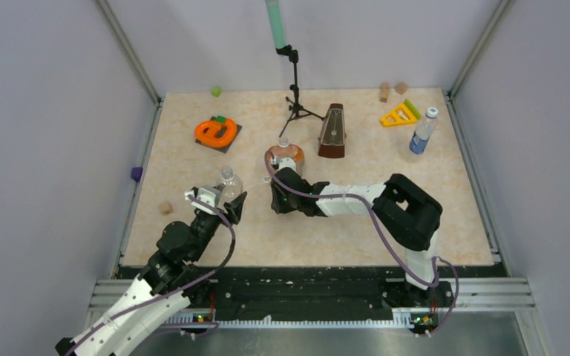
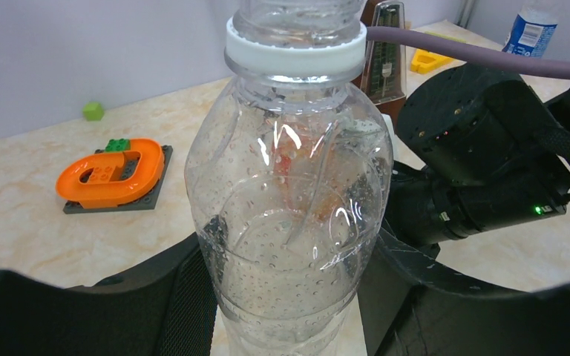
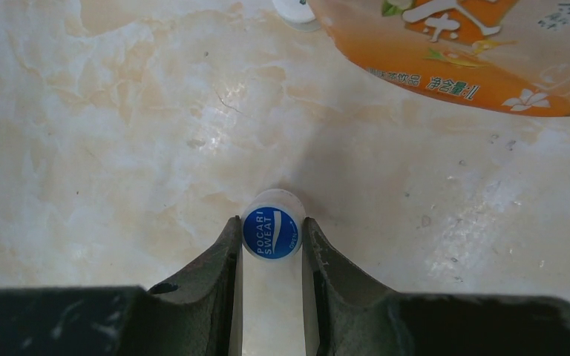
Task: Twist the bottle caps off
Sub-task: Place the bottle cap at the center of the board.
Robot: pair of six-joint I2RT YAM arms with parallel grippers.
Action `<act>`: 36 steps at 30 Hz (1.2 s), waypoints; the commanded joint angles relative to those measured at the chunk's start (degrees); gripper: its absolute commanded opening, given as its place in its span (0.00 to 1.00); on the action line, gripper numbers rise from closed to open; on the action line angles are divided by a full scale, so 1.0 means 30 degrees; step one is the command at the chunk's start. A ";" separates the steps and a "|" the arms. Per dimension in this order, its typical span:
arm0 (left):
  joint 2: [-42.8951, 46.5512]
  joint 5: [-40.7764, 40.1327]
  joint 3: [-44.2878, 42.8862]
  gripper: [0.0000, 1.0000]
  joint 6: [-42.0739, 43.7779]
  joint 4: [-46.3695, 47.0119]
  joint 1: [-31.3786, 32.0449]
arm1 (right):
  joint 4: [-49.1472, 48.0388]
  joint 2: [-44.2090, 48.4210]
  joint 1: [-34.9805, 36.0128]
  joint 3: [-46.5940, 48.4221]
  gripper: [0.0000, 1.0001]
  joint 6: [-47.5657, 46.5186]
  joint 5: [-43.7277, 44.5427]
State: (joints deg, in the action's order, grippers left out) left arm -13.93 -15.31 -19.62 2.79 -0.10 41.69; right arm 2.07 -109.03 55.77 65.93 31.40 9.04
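My left gripper (image 1: 226, 202) is shut on the plain clear bottle (image 1: 228, 182), which is held upright in the air over the table's left-centre. In the left wrist view the bottle (image 2: 289, 193) fills the space between my black fingers (image 2: 185, 297); its white neck ring (image 2: 295, 55) shows, but its top is cut off. My right gripper (image 1: 277, 202) points down at the table, just in front of the squat orange bottle (image 1: 284, 154). It is shut on a small blue cap (image 3: 271, 233), pinched at the fingertips. A white cap (image 3: 297, 11) lies beside the orange bottle (image 3: 475, 52). The blue-label bottle (image 1: 421, 133) stands at the far right.
A brown metronome (image 1: 332, 131) and a small tripod stand (image 1: 295, 104) are behind the orange bottle. An orange brick loop on a dark plate (image 1: 217, 132) lies back left, a yellow triangle (image 1: 399, 116) back right. A wooden block (image 1: 165, 208) sits left of my left gripper.
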 commanded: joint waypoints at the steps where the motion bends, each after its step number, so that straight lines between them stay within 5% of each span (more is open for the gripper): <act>1: 0.0164 -0.0485 0.0139 0.00 -0.0369 0.0634 -0.0027 | -0.0095 -0.0402 0.0655 0.1225 0.08 0.0356 0.1735; 4: 0.0208 -0.0519 0.0130 0.00 -0.0370 0.0619 -0.0040 | -0.0084 -0.0552 0.0699 0.1343 0.12 0.0403 0.1905; 8: 0.0207 -0.0592 0.0050 0.00 -0.0339 0.0507 -0.0039 | -0.0060 -0.0450 0.0720 0.1247 0.33 0.0384 0.2076; 20: 0.0162 -0.0374 0.0043 0.00 -0.0236 0.0436 -0.0039 | 0.0219 0.1263 0.0916 0.0754 0.47 -0.0041 0.1734; 27: -0.0511 0.2476 0.0222 0.00 -0.0186 0.0990 -0.0035 | -0.2914 0.5676 0.1113 -0.3572 0.47 0.1388 0.1104; 36: -0.2863 0.7278 0.0179 0.00 0.0022 0.1968 -0.0039 | -0.7763 1.5063 0.1239 -1.0784 0.47 0.3448 0.0684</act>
State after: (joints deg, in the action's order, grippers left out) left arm -19.94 -1.69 -19.07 2.92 0.43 41.69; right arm -11.68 -74.13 58.41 38.24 38.74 12.53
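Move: My right hand holds the blue-topped cap pinched, and its spot at the board's center lies right under my fingertips, about 1 cm down. The orange bottle stands some 10 cm ahead of it and 3 cm to the right, a loose white cap about 8 cm ahead and 3 cm left. From my left hand, which grips the clear bottle, that spot is about 6 cm ahead, 12 cm right and 20 cm below. I keep my right hand almost still at the table and open its fingers to let go of the cap, then lift away about 10 cm while drawing right and back some 5 cm each, rolling my left side up about 20 degrees. My left hand keeps its hold on the clear bottle and, late on, swings it about 4 cm right and a little down, turning some 15 degrees clockwise. ##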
